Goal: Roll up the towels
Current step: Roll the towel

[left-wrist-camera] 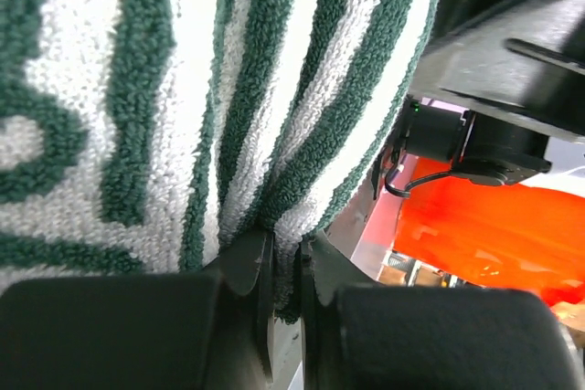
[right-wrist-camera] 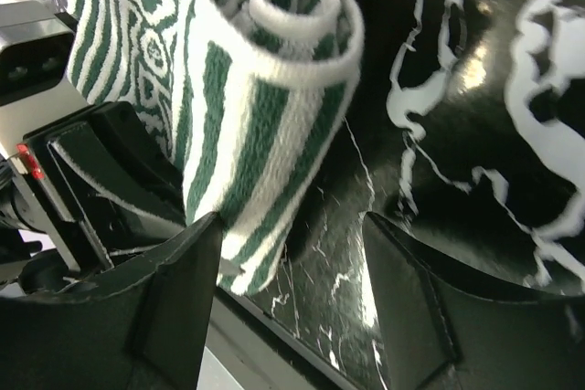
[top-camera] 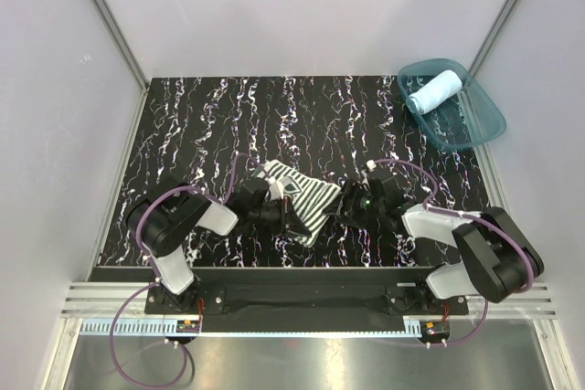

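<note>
The green-and-white striped towel [top-camera: 306, 194] lies partly rolled near the table's front edge, between both arms. My left gripper [top-camera: 287, 216] is shut on a fold of the striped towel [left-wrist-camera: 228, 89], and the cloth is pinched between its fingertips [left-wrist-camera: 256, 262]. My right gripper [top-camera: 344, 206] is open at the roll's other end. In the right wrist view the rolled end of the striped towel [right-wrist-camera: 265, 107] shows a spiral and rests against the left finger [right-wrist-camera: 174, 289]. The right finger [right-wrist-camera: 411, 289] stands apart from it. The light blue towel [top-camera: 436, 90] lies rolled in the tub.
The translucent teal tub [top-camera: 475, 130] sits at the back right corner of the black marbled table [top-camera: 210, 125]. The table's front edge and a metal rail [top-camera: 302, 273] run just below both grippers. White walls enclose the sides and back.
</note>
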Controlling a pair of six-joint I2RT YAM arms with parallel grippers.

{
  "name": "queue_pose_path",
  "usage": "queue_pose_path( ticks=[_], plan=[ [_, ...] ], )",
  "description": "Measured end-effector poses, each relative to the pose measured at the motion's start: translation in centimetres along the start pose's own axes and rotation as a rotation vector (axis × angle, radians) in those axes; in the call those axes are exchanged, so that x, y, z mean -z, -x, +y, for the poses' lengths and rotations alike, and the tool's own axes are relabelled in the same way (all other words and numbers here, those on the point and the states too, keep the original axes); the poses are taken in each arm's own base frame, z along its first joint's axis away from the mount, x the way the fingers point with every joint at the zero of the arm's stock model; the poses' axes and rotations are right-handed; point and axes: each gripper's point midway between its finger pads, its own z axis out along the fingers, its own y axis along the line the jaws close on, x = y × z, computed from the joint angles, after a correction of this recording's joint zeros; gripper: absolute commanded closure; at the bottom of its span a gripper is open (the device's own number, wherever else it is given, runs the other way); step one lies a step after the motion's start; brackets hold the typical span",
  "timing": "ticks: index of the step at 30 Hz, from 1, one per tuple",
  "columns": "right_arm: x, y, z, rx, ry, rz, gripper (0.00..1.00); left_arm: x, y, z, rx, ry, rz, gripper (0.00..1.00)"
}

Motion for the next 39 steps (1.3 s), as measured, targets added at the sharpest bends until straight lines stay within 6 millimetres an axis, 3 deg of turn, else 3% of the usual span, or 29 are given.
queue_pose_path(
  ticks=[5,9,12,13,14,17,20,21,27,34,39],
  plan=[
    [-1.4,0.0,0.2,0.004,0.021,0.002,0.35,0.2,0.0,0.0,0.027,-0.025,-0.005,1.0],
    [-2.0,0.2,0.5,0.009,0.037,-0.001,0.44,0.2,0.1,0.0,0.05,-0.049,-0.008,1.0],
    [-2.4,0.1,0.7,0.012,0.049,-0.001,0.62,0.1,0.1,0.0,0.062,-0.068,-0.009,1.0],
    [-2.5,0.2,0.9,0.014,0.056,-0.001,0.73,0.1,0.1,-0.1,0.063,-0.072,-0.01,1.0],
    [-2.6,0.2,1.2,0.019,0.061,-0.001,0.76,0.1,0.1,-0.1,0.066,-0.076,-0.01,0.99],
    [-2.9,0.3,1.6,0.022,0.071,-0.001,0.88,0.1,0.1,0.0,0.062,-0.07,-0.01,0.81],
    [-3.1,0.3,1.8,0.021,0.051,0.015,0.93,0.4,0.1,0.1,0.029,-0.039,-0.01,0.61],
    [-3.1,0.4,1.9,0.021,0.038,0.022,0.93,0.6,0.2,0.0,0.011,-0.024,-0.012,0.52],
    [-2.9,1.8,2.8,0.044,-0.052,0.039,0.97,1.7,1.6,-0.6,-0.107,0.111,-0.049,0.32],
    [-1.9,2.6,3.0,0.076,-0.161,0.066,0.96,3.0,2.2,-1.0,-0.278,0.352,-0.094,0.2],
    [-1.5,2.3,2.6,0.087,-0.227,0.111,0.96,3.5,2.0,-2.2,-0.448,0.528,-0.134,0.18]
  ],
)
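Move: From the right gripper, open at the roll's side, the far end of the towel roll is about 3 cm left, 2 cm ahead and 1 cm lower; the flat part of the towel lies about 11 cm left, 2 cm ahead, 3 cm down. The left gripper already pinches the roll's near end right in its fingers; from it the flat part is some 8 cm ahead and 4 cm left, and the roll's far end 8 cm ahead and 4 cm right. Hold the near end with the left gripper while you slide the right one about 3 cm left and slightly forward, and pinch the far end of the roll. Then open the left fingers wide, lifting them clear, up and to the left, tipping some 40 degrees to point downward; meanwhile raise the right, keeping its pinch, about 2 cm, easing it back to the right as its fingers dip. ##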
